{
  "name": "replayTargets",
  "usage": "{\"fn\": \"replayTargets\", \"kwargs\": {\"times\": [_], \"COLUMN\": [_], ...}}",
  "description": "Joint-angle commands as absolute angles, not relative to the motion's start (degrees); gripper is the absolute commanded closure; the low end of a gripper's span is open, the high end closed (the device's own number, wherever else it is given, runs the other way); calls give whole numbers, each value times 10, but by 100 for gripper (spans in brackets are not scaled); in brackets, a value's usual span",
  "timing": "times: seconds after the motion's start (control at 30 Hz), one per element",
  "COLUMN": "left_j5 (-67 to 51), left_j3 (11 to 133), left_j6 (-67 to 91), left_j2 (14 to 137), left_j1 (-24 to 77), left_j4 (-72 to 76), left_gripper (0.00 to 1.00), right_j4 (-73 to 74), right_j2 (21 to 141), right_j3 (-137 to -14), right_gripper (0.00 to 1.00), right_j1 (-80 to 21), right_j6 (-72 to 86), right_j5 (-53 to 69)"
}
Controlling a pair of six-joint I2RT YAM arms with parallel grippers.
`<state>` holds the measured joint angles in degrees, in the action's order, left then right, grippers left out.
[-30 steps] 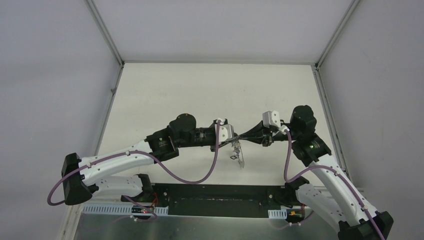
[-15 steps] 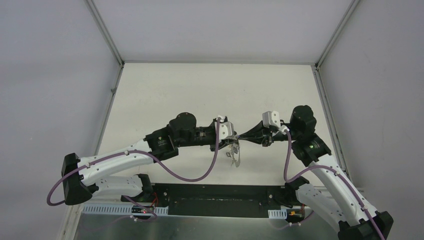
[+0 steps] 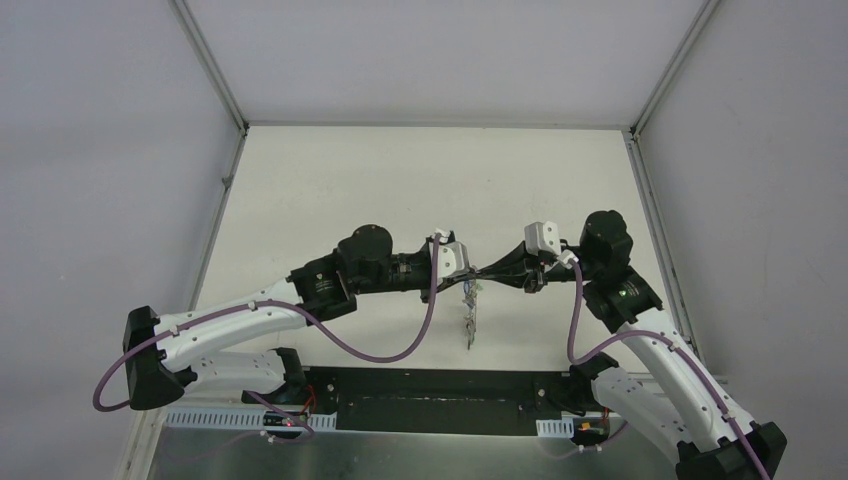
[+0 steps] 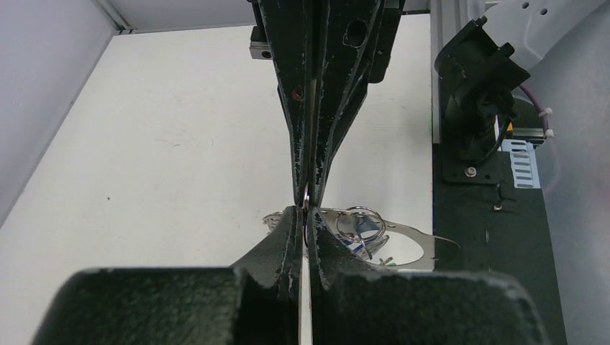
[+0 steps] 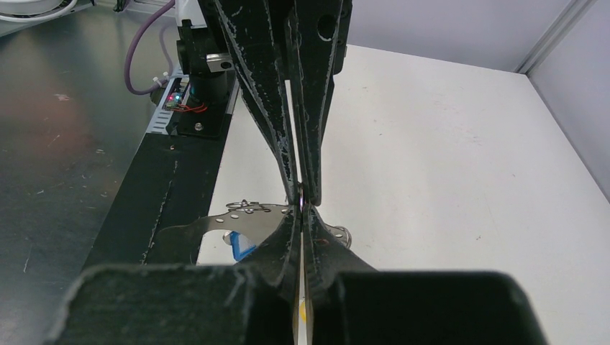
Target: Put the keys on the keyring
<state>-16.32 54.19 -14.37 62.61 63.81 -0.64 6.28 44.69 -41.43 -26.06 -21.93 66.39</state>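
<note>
My left gripper (image 3: 470, 272) and right gripper (image 3: 487, 272) meet tip to tip above the table's middle. Both are shut on the top of the keyring (image 3: 469, 318), which hangs straight down below them. The left wrist view shows my left gripper (image 4: 307, 214) pinching a thin wire loop, with the right fingers (image 4: 320, 136) opposite. The keyring's flat perforated metal band (image 4: 416, 234) and a small split ring (image 4: 360, 223) lie just behind. From the right wrist, my right gripper (image 5: 301, 210) holds the keyring band (image 5: 216, 221). A blue-headed key (image 5: 241, 244) dangles inside it.
The white table (image 3: 330, 190) is walled by grey panels on three sides. A black base plate (image 3: 440, 398) runs along the near edge between the arm mounts. The left arm's purple cable (image 3: 380, 355) loops low beside the hanging keyring.
My left gripper opened slightly, then shut at the ring's top. The keyring swung from slanting right to hanging straight down. The right gripper stayed shut and still.
</note>
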Motion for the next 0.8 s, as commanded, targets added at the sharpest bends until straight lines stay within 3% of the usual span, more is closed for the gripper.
{"fn": "replayTargets", "kwargs": {"times": [0.0, 0.07, 0.2, 0.4, 0.77], "left_j5": [-135, -123, -113, -95, -101], "left_j3": [560, 570, 604, 675, 856], "left_j6": [-149, -149, -154, -172, -189], "left_j2": [609, 607, 607, 619, 710], "left_j1": [643, 643, 644, 643, 643], "left_j4": [-10, -33, -106, -238, -503], "left_gripper": [100, 100, 100, 100, 100], "right_j4": [37, 37, 30, -34, -157], "right_j2": [441, 442, 447, 456, 508], "right_j3": [-423, -424, -428, -435, -411], "right_gripper": [100, 96, 67, 47, 46], "right_j1": [-262, -262, -262, -275, -380], "right_j6": [-215, -215, -207, -159, -66], "right_j5": [678, 677, 691, 682, 529]}}
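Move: The ring of the keyring is already pinched between both hands' fingertips, so from either hand it lies right at the pads, 0 cm ahead, aside and in height. From either hand, the metal keyring plate hanging from it has its middle about 4 cm back, level sideways and 4 cm below. The blue key tag is about 2 cm back of either hand, level sideways, some 4 cm down. The right fingers open to a bit over half and let go of the ring, while the left hand keeps its pinch and draws the ring and plate about 4 cm to the left, dipping a centimetre, then rising to end nearly 2 cm higher, its fingertips tipping down some 20 degrees. The right hand, starting later, follows some 3 cm left and 1.5 cm up with its fingers spread, ending close to the ring again. ##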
